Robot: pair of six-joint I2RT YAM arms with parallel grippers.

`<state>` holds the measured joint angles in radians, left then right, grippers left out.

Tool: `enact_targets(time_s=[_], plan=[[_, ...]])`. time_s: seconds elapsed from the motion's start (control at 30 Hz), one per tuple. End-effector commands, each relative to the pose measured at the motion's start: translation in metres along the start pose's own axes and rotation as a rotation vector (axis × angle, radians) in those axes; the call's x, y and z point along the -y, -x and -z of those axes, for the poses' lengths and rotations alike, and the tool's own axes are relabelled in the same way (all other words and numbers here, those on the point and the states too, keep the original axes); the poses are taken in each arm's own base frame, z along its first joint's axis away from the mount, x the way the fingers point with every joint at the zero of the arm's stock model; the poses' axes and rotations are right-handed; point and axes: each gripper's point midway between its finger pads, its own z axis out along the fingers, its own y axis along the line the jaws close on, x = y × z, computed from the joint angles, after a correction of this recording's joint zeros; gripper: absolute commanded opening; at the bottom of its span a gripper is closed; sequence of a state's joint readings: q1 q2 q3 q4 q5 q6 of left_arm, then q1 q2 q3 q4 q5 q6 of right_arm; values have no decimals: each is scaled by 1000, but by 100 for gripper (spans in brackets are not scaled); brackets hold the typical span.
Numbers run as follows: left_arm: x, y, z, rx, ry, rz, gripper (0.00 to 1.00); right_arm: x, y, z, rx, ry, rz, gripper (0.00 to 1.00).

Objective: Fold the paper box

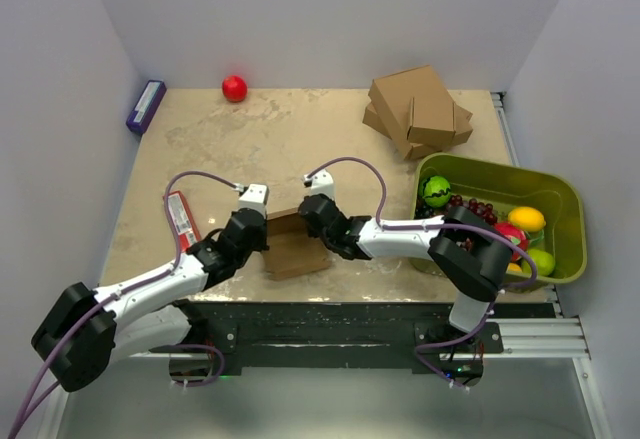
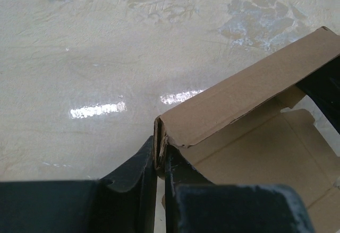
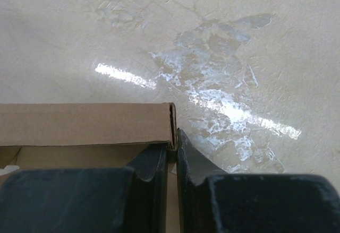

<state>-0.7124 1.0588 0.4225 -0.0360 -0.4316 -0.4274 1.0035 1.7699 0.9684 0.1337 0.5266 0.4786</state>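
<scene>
The paper box point(image 1: 297, 252) is a small brown cardboard sheet with its walls partly raised, lying near the table's front edge between my two arms. My left gripper point(image 1: 262, 235) holds its left end. In the left wrist view the jaws point(image 2: 160, 156) are shut on the folded corner of an upright wall point(image 2: 249, 89), with the open floor of the box to the right. My right gripper point(image 1: 318, 223) is at the box's right end. Its jaws point(image 3: 174, 145) are shut on the end of the upright wall point(image 3: 79, 124).
A stack of bigger brown boxes point(image 1: 418, 111) sits at the back right. A green bin point(image 1: 560, 209) of fruit stands at the right edge. A red ball point(image 1: 234, 88) and a purple box point(image 1: 146, 106) lie at the back left, a red packet point(image 1: 182, 221) at the left.
</scene>
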Motion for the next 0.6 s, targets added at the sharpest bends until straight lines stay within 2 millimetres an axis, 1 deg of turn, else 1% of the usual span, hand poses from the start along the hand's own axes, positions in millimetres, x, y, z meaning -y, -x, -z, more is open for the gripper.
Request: enact_targets(time_s=[0.0,0.13,0.23,0.27,0.33,0.37,0.4,0.47,0.5,0.53,0.57], plan=[[5,32,5,108,-15,75,0,39,-16,-2,-39,-181,36,0],[11,28,3,98,-41,76,0,33,-12,-1,-27,-145,29,0],[9,22,-1,76,-27,70,0,24,-10,0,-31,-96,23,0],[7,23,-1,77,-11,69,0,21,-9,0,-30,-80,20,11],[5,20,-3,60,10,58,0,16,-7,5,-29,-44,13,26],[4,23,-3,66,15,61,0,13,-2,7,-17,-23,1,39],[4,23,-4,65,16,59,0,13,-4,10,-19,-10,2,47],[6,23,-4,61,7,58,1,6,3,19,-8,38,-17,58],[7,24,-4,63,0,59,6,6,2,22,-10,52,-20,65],[8,25,-3,66,-6,60,13,5,2,25,-12,65,-22,67],[11,26,-1,69,-22,60,28,2,8,32,-3,90,-34,69]])
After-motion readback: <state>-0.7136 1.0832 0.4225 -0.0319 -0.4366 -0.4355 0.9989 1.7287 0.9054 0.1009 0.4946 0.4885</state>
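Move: Between the right fingertips sits the box's far right corner, right at the hand point, with the box's middle about 6 cm back, 4 cm left and 3 cm lower. From the left hand, which is pinching the far left corner, that right corner lies some 9 cm to the right and 3 cm ahead. The red carton lies roughly 18 cm to the left of the left hand, 1 cm ahead and 5 cm lower. Letting go of the box's far right corner, the right hand first stays put, then opens its fingers to well over half and eases about 2.5 cm away, back, to the right and down along the right side wall, its wrist hardly turning. The left fingers stay nearly in place and keep their pinch on the far left corner. ##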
